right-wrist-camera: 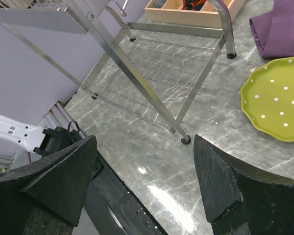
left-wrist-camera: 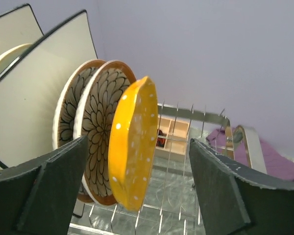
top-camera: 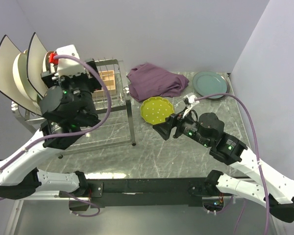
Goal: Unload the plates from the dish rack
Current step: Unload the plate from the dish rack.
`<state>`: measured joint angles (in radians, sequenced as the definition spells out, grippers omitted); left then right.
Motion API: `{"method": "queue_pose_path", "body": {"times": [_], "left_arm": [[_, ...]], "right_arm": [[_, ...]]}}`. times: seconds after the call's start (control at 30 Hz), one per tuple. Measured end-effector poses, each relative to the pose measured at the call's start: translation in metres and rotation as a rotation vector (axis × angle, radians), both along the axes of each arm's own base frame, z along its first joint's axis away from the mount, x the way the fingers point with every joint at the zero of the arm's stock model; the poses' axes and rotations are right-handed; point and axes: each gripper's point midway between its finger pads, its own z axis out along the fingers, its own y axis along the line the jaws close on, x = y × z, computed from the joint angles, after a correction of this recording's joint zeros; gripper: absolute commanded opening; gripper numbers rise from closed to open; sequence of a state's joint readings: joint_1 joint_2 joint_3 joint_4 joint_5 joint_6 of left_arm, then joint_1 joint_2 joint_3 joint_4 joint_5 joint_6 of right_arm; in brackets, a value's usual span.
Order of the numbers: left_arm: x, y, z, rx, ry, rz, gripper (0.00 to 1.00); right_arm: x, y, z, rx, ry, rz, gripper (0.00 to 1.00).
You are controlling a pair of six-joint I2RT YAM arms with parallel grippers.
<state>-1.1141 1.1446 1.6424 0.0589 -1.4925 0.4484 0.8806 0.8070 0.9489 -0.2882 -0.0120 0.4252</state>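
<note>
The silver wire dish rack [top-camera: 118, 93] stands at the left, with my left arm over it. Two white square plates [top-camera: 5, 63] and a cream round one [top-camera: 20, 73] stand upright in it. In the left wrist view, two brown-patterned plates [left-wrist-camera: 100, 122] and an orange dotted plate [left-wrist-camera: 134, 142] stand on edge between the prongs. My left gripper [left-wrist-camera: 137, 144] is open, its fingers either side of the orange plate without touching it. A lime-yellow plate [top-camera: 157, 109] and a teal-green plate [top-camera: 210, 84] lie flat on the table. My right gripper [top-camera: 164, 129] hangs open and empty near the lime plate [right-wrist-camera: 277, 98].
A purple cloth [top-camera: 154, 81] lies behind the lime plate. A small wooden compartment box [top-camera: 108, 81] sits at the back of the rack. A rack leg [right-wrist-camera: 185, 139] stands just ahead of my right gripper [right-wrist-camera: 144, 142]. Walls close in behind and on both sides.
</note>
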Motion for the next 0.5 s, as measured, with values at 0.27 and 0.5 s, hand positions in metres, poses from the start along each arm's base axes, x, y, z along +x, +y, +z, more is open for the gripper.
{"method": "queue_pose_path", "body": {"times": [0.27,0.5], "left_arm": [[0.039,-0.009,0.028,-0.066,-0.027,-0.158,0.88],[0.043,0.001,-0.029,-0.043,0.095,-0.155,0.84]], "right_arm": [[-0.004,0.004,-0.004,-0.015,-0.009,0.000,0.85],[-0.006,0.011,-0.011,-0.048,-0.012,0.011,0.85]]}}
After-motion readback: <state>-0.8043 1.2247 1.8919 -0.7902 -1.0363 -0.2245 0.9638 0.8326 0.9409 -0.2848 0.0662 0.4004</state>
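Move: The yellow plate stands on edge in the rack about 10 cm ahead of the left hand, some 2 cm to its left and 5 cm below it. The patterned plate is roughly 4 cm to the left of the yellow plate, and the black-rimmed plate about 10 cm to the left of it, both level with it. From the right hand the yellow plate lies some 15 cm ahead, 28 cm left and 15 cm above. The open left hand arcs up and about 4 cm forward, then sinks 6 cm towards the yellow plate, turning clockwise. ##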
